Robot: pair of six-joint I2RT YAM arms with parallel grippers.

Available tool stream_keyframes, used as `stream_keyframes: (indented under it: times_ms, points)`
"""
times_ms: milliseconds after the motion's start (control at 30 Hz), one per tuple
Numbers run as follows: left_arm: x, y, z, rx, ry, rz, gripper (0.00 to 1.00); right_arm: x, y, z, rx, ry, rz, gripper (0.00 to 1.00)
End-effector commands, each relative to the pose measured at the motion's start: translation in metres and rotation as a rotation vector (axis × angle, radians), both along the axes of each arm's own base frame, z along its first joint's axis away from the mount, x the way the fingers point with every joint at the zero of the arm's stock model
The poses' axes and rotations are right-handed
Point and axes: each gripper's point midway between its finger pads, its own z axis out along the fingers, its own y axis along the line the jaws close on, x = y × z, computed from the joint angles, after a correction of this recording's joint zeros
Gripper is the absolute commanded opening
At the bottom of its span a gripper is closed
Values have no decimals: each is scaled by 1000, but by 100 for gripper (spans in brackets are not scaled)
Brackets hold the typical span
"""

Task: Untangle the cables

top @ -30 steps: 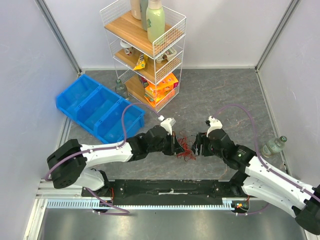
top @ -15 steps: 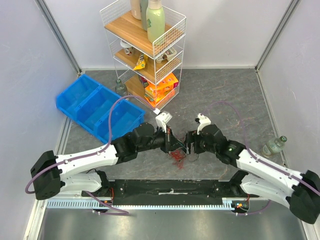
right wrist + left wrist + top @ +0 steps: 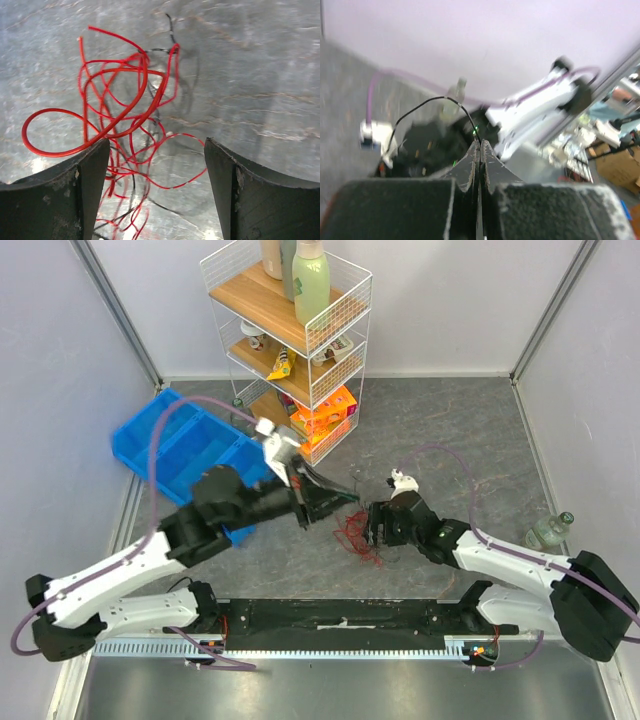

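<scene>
The cables (image 3: 352, 536) are a small tangle of thin red and black wires on the grey floor between the two grippers. My left gripper (image 3: 345, 498) is raised above and left of the tangle. In the left wrist view the left gripper (image 3: 480, 145) is shut on a thin black wire (image 3: 420, 106) that arcs up from its tips. My right gripper (image 3: 376, 525) sits low, just right of the tangle. In the right wrist view the right gripper (image 3: 156, 146) is open, with the red loops (image 3: 125, 110) lying ahead of and partly between its fingers.
A white wire shelf rack (image 3: 300, 350) with bottles and packets stands at the back. Blue bins (image 3: 150, 435) lie at the left, partly behind my left arm. A clear bottle (image 3: 548, 532) stands by the right wall. A small bottle (image 3: 240, 415) is beside the rack.
My left arm has risen, drawing a black wire up out of the tangle. My right gripper has stayed low by the tangle, shifting slightly left.
</scene>
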Motion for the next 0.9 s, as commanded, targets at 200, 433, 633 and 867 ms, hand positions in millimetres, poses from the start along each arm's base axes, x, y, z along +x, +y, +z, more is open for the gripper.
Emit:
stream_keyframes:
  times_ms: [200, 433, 633, 867]
  points:
    - [-32, 81, 214, -238, -343, 72, 2, 34, -63, -2, -107, -45, -255, 85]
    - [-53, 138, 295, -370, -449, 146, 1, 44, -105, -15, -186, -7, -371, 85]
    - [-58, 142, 317, -401, -458, 132, 2, 49, -120, 3, -239, -44, -397, 85]
    - [-26, 112, 284, -302, -384, 198, 2, 39, -46, 84, -57, -264, 3, 88]
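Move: Below the left hand, about 35 cm down, the red cable tangle lies some 7 cm ahead and 3 cm right; that hand already holds the black cable high. From the left hand, the blue crate is roughly 26 cm ahead, 36 cm left, 33 cm below, and the shelf's middle about 36 cm ahead, 12 cm left, 12 cm below. For the open right hand, the tangle lies about 5 cm left, level fore and aft, 4 cm below. Hauling the pinched black cable up and away from the red tangle, the left hand rises over 30 cm, swinging some 16 cm left and a little back, fingers shut and tipping upward, then eases back slightly. The right hand, wide open, draws off about 11 cm rightward and some 4 cm forward, clear of the red tangle, turning clockwise about 20 degrees before part of that turn comes back. ##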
